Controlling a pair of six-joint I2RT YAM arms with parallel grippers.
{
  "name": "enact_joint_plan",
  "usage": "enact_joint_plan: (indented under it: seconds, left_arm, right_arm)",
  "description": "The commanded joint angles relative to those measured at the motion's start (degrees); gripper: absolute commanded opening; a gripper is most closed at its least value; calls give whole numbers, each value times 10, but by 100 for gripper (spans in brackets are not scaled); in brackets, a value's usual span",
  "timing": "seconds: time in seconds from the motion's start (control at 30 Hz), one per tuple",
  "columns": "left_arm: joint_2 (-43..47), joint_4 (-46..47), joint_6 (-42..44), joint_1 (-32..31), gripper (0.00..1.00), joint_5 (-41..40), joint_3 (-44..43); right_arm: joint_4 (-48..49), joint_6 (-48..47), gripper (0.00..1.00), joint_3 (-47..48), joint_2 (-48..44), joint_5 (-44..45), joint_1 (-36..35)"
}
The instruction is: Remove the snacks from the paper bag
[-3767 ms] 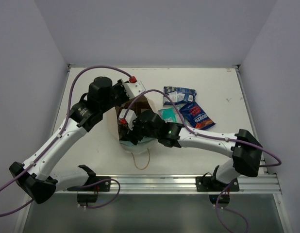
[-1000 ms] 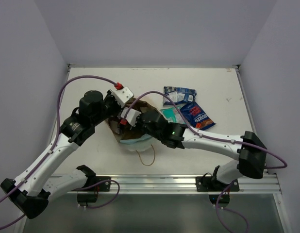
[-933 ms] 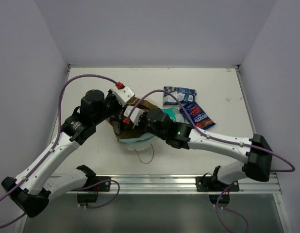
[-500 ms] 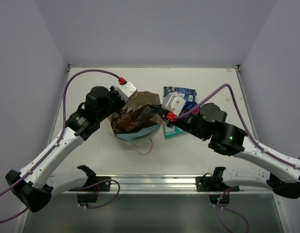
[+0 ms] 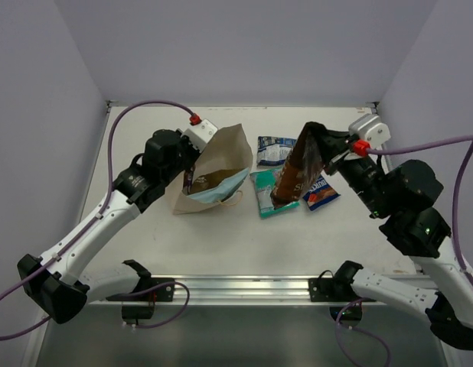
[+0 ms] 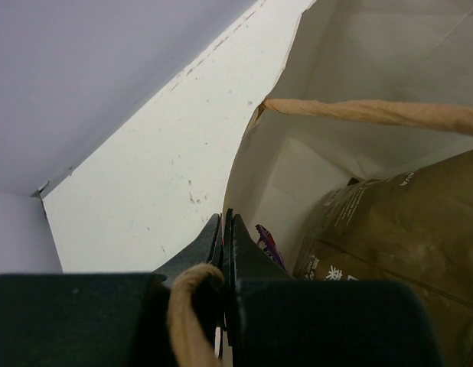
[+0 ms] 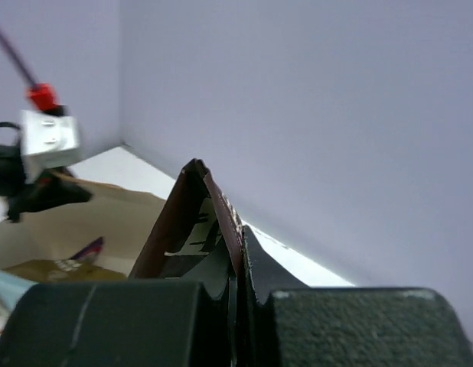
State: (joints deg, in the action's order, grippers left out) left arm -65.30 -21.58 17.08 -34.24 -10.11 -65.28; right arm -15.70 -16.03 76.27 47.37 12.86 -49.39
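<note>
The paper bag [image 5: 221, 153] stands tilted at mid-table, its mouth toward the near right. My left gripper [image 5: 190, 173] is shut on the rim of the paper bag [image 6: 351, 69], its twisted handle [image 6: 189, 306] looped over the fingers. Inside lie a brown snack packet [image 6: 397, 222] and a purple one [image 6: 269, 245], and the bag's own light blue front rim shows at the mouth. My right gripper [image 5: 325, 139] holds a dark brown snack packet [image 5: 298, 164] by its top edge, hanging above the table right of the bag. The jaws of that gripper [image 7: 240, 264] pinch the packet [image 7: 187, 222].
Three packets lie on the table right of the bag: a dark blue one [image 5: 273, 150], a teal one [image 5: 265, 193] and a blue-and-red one [image 5: 322, 193], all under or beside the hanging packet. Walls close in the table at the back and sides.
My right gripper has drawn the dark brown packet out of the bag and swung it up and to the right. The left gripper has lowered the bag's rim, leaving the bag tilted.
</note>
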Motion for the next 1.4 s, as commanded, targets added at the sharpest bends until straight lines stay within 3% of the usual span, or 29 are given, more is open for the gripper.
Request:
enact_joint_plan:
  seconds: [0.0, 0.2, 0.3, 0.47, 0.7, 0.9, 1.1, 1.2, 1.3, 1.37]
  left_arm:
    - [1, 6, -10, 4, 0, -33, -20]
    - [23, -4, -11, 4, 0, -34, -13]
    - [35, -9, -9, 4, 0, -26, -13]
    - [46, -14, -6, 4, 0, -21, -13]
    - [40, -21, 1, 4, 0, -2, -27]
    - [44, -20, 7, 4, 0, 4, -20]
    - [46, -23, 4, 4, 0, 18, -7]
    - [49, -28, 1, 5, 0, 20, -6]
    - [58, -32, 1, 4, 0, 25, -6]
    - [65, -36, 5, 5, 0, 26, -5]
  right_arm:
    - [16, 40, 0, 25, 10, 9, 104]
    - [17, 90, 0, 42, 98, -94, 300]
    - [56, 90, 0, 50, 198, -102, 363]
    - [107, 95, 0, 104, 341, -82, 426]
    - [330, -28, 0, 68, 449, 1, 441]
    - [283, -5, 0, -26, 455, -2, 442]
    - [87, 190, 11, -97, 452, 44, 442]
    - [58, 266, 13, -154, 418, 33, 441]
    - [37, 310, 23, -197, 384, -12, 441]
    - [19, 327, 35, -205, 365, -44, 442]
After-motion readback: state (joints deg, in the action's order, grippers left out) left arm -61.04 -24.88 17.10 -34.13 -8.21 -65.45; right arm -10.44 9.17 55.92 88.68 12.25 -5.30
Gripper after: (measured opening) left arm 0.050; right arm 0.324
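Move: Hanging from the shut right fingers is the brown chips bag. Its place, the bare far-right table, lies about 30 cm ahead, 17 cm to the right and 47 cm below. At much that same depth, the red-lettered blue bag is some 15 cm ahead and 10 cm right, the other blue bag 26 cm ahead and 2 cm right, the teal bag 13 cm ahead and 1 cm left. From the left hand the spot is about 19 cm ahead, 41 cm right, 27 cm below. Swinging the pinched brown chips bag outward past the laid-out snacks, the right hand goes some 30 cm forward, 17 cm right and down, turning clockwise. It then sinks further, about 40 cm in all, drawing back some 13 cm as the fingers tip steeply down and part about a third. The left hand keeps its pinch on the paper bag's rim, easing slightly back and up. ##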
